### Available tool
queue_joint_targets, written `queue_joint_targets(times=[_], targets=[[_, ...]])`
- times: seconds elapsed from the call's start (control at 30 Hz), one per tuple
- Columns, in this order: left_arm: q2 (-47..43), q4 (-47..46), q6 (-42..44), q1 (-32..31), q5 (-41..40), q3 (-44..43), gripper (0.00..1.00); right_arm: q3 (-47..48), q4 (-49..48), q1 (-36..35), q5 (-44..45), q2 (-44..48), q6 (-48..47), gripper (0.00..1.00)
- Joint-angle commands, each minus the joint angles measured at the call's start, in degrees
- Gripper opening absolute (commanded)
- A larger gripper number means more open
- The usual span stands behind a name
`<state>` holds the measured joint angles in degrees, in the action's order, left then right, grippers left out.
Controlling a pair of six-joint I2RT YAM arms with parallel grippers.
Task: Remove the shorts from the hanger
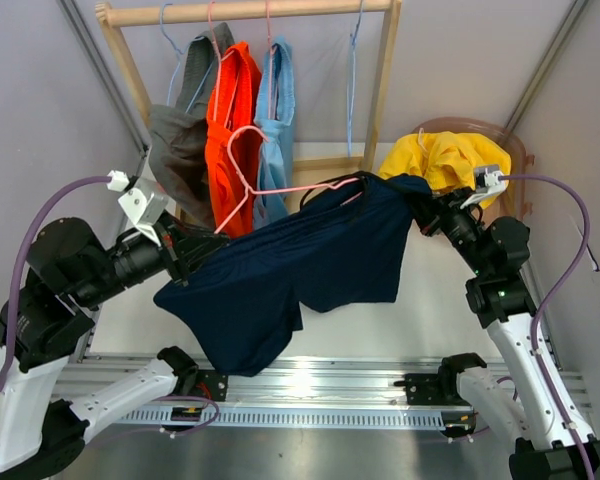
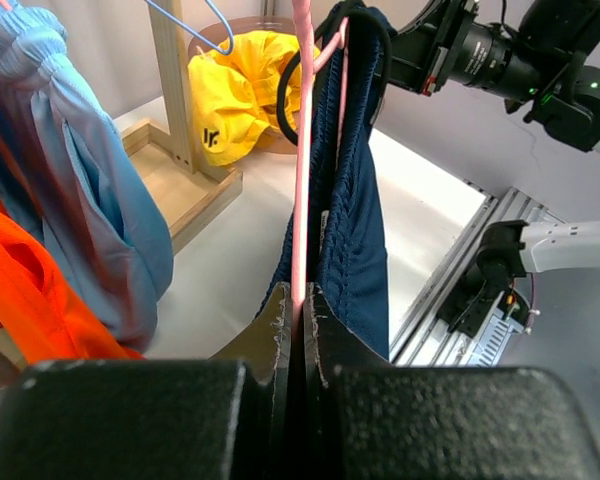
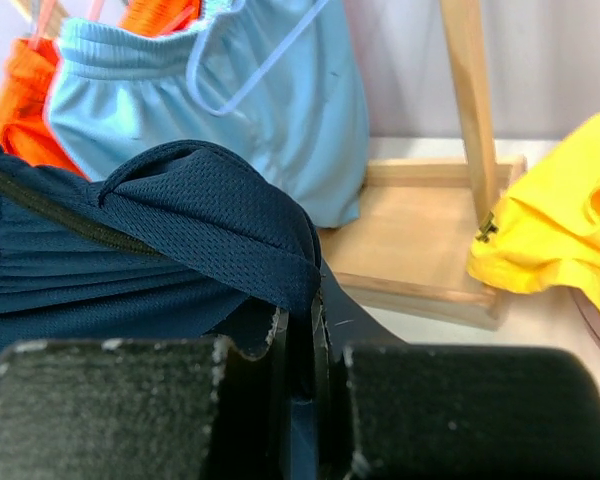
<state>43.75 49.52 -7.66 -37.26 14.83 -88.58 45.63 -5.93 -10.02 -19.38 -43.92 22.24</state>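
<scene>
Dark navy shorts hang stretched in the air between my two grippers, still threaded on a pink wire hanger. My left gripper is shut on the hanger; in the left wrist view the pink hanger runs straight up from the closed left gripper, with the navy shorts draped beside it. My right gripper is shut on the far end of the waistband, and the right wrist view shows navy shorts pinched in the right gripper.
Grey shorts, orange shorts and light blue shorts hang from the wooden rack at the back. Yellow shorts lie in a brown basket at the back right. An empty blue hanger hangs on the rail.
</scene>
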Motion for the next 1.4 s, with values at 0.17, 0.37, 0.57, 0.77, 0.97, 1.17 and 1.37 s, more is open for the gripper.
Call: queue_joint_targets(times=[0.17, 0.37, 0.57, 0.77, 0.97, 1.17, 1.37], targets=[[-2.26, -1.53, 2.12, 0.17, -5.25, -6.43, 0.00, 2.71, 2.17, 4.31, 12.01, -3.53, -2.91, 0.00], [-1.38, -0.38, 2.65, 0.17, -7.63, -9.86, 0.00, 1.66, 3.14, 11.06, 11.93, -6.17, 2.26, 0.00], [-0.77, -6.26, 1.60, 0.08, -6.04, -5.21, 0.00, -4.05, -3.03, 3.46, 8.01, -6.61, 5.72, 0.00], [1.25, -19.24, -0.33, 0.17, -8.93, 3.21, 0.00, -2.48, -3.21, -26.86, 20.06, -8.98, -4.91, 0.00], [3.27, -35.86, -3.32, 0.17, -11.32, 12.62, 0.00, -1.24, -2.85, -42.53, 24.83, -9.61, -8.00, 0.00], [6.44, -45.01, -5.52, 0.17, -12.36, 15.80, 0.00, 1.39, 1.09, -52.53, 25.87, -6.97, -12.21, 0.00], [7.84, -51.27, -5.44, 0.17, -16.68, 13.70, 0.00, 2.54, 2.33, -59.91, 20.08, -10.12, -14.68, 0.06]])
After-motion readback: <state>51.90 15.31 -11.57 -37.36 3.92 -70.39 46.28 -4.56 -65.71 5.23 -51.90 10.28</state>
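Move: The right hand pinches the navy shorts' waistband. The pink hanger's free end lies about 11 cm to its left, some 4 ahead and 4 above; the yellow shorts about 13 cm ahead, 4 right and well below. From the left hand, which holds the hanger, that free end is roughly 24 cm right and 11 ahead, about level; the light-blue shorts hang some 22 cm ahead and 10 right. Shorts still pinched, the right hand sweeps about 20 cm left and back while the left carries the hanger forward. ##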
